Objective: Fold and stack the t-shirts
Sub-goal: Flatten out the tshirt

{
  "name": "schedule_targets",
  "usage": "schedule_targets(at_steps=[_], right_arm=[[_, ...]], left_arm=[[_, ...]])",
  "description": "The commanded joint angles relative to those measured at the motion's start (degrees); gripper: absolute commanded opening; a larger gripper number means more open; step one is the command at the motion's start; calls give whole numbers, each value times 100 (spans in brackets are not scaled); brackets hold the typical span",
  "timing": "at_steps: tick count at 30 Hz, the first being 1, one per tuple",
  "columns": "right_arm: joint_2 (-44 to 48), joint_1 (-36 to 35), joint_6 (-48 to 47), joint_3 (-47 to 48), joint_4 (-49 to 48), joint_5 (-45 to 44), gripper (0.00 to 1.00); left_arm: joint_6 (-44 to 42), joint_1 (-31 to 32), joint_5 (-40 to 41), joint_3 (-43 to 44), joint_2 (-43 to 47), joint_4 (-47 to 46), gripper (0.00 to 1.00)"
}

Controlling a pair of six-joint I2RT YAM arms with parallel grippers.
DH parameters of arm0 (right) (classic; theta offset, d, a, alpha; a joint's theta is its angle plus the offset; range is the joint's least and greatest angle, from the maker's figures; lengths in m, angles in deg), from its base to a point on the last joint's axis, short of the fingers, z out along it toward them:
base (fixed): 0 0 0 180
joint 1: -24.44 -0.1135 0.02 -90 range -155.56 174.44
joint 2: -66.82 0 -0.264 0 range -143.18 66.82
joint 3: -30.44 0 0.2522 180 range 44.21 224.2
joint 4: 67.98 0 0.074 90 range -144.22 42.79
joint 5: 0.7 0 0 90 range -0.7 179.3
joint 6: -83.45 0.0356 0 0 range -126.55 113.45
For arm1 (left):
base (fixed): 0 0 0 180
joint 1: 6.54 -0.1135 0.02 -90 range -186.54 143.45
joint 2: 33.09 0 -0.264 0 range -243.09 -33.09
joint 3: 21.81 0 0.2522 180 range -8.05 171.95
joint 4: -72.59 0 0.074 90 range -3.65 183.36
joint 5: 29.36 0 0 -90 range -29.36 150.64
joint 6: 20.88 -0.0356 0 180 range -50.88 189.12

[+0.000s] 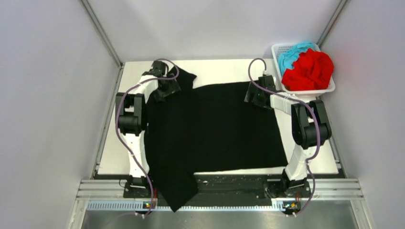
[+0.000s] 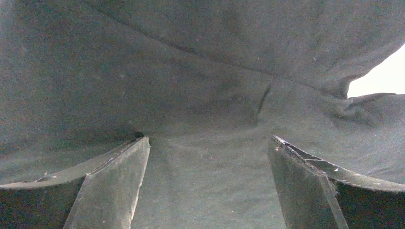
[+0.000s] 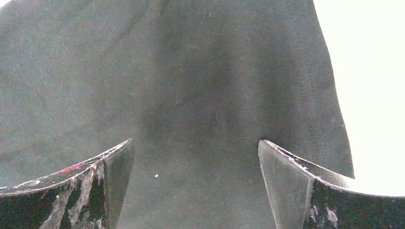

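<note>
A black t-shirt (image 1: 215,129) lies spread over the white table, one part hanging over the near edge. My left gripper (image 1: 165,90) stands open over its far left part, near a sleeve. In the left wrist view black cloth (image 2: 205,119) fills the frame, and the left gripper (image 2: 207,143) has its jaws wide apart just above it. My right gripper (image 1: 255,98) stands open over the shirt's far right edge. The right wrist view shows the right gripper (image 3: 196,143) wide open above cloth (image 3: 191,86), with the hem at the right. A red t-shirt (image 1: 310,70) and a teal-blue t-shirt (image 1: 291,53) lie bunched in the basket.
A white mesh basket (image 1: 279,50) stands at the table's far right corner. Grey walls enclose the table (image 1: 219,69) on three sides. A metal rail (image 1: 334,188) runs along the near edge by the arm bases.
</note>
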Motion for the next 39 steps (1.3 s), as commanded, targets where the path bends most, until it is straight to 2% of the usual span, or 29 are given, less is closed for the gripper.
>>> schedule_targets(at_steps=[1, 3, 7, 11, 17, 20, 23, 26, 30, 33, 39], right_arm=[[-878, 287, 219, 499, 190, 87, 99], [-1195, 334, 186, 879, 312, 104, 99], [-1581, 387, 93, 1571, 487, 71, 99], [-2057, 410, 52, 2281, 686, 324, 99], [-2349, 419, 135, 2832, 758, 327, 99], [-2340, 429, 94, 3084, 892, 324, 99], [-2087, 428, 34, 3127, 1029, 356, 99], [-1611, 421, -58, 2950, 1054, 475, 99], [-761, 312, -306, 2611, 1152, 451, 99], [46, 138, -427, 2071, 1155, 329, 99], [1888, 2, -26, 187, 960, 189, 99]], left_arm=[[-115, -79, 49, 1053, -901, 446, 99], [-223, -90, 52, 1406, -1151, 331, 99], [-165, -185, -847, 2402, -1840, 296, 99], [41, -311, -1296, 3759, -2768, 617, 99], [624, -430, -1887, 4187, -3253, -688, 99], [849, -439, -1868, 4825, -3590, -782, 99], [938, -492, -1805, 4835, -3394, -849, 99], [757, -495, -1734, 4144, -2641, -937, 99], [297, -418, -1585, 2901, -1115, -898, 99], [11, -267, -1143, 1879, 88, -648, 99], [41, 473, 118, -1466, 2840, -692, 99]])
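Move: The black t-shirt already lies under both open hands, 1 or 2 cm below the finger pads. Its middle is about 20 cm back and 23 cm right of my left hand, and roughly 16 cm back and 21 cm left of my right. The far sleeve lies some 10 cm ahead and 8 cm right of my left hand. The laundry basket is around 17 cm ahead and 23 cm right of my right hand. With open fingertips still bearing on the cloth, I keep pushing the t-shirt forward towards the table's far edge, about 18 cm with my left hand and 12 cm with my right, the left wrist tilting its fingers outward as it goes. Then both hands lift clear of the shirt and swing back towards my bases, still open. ##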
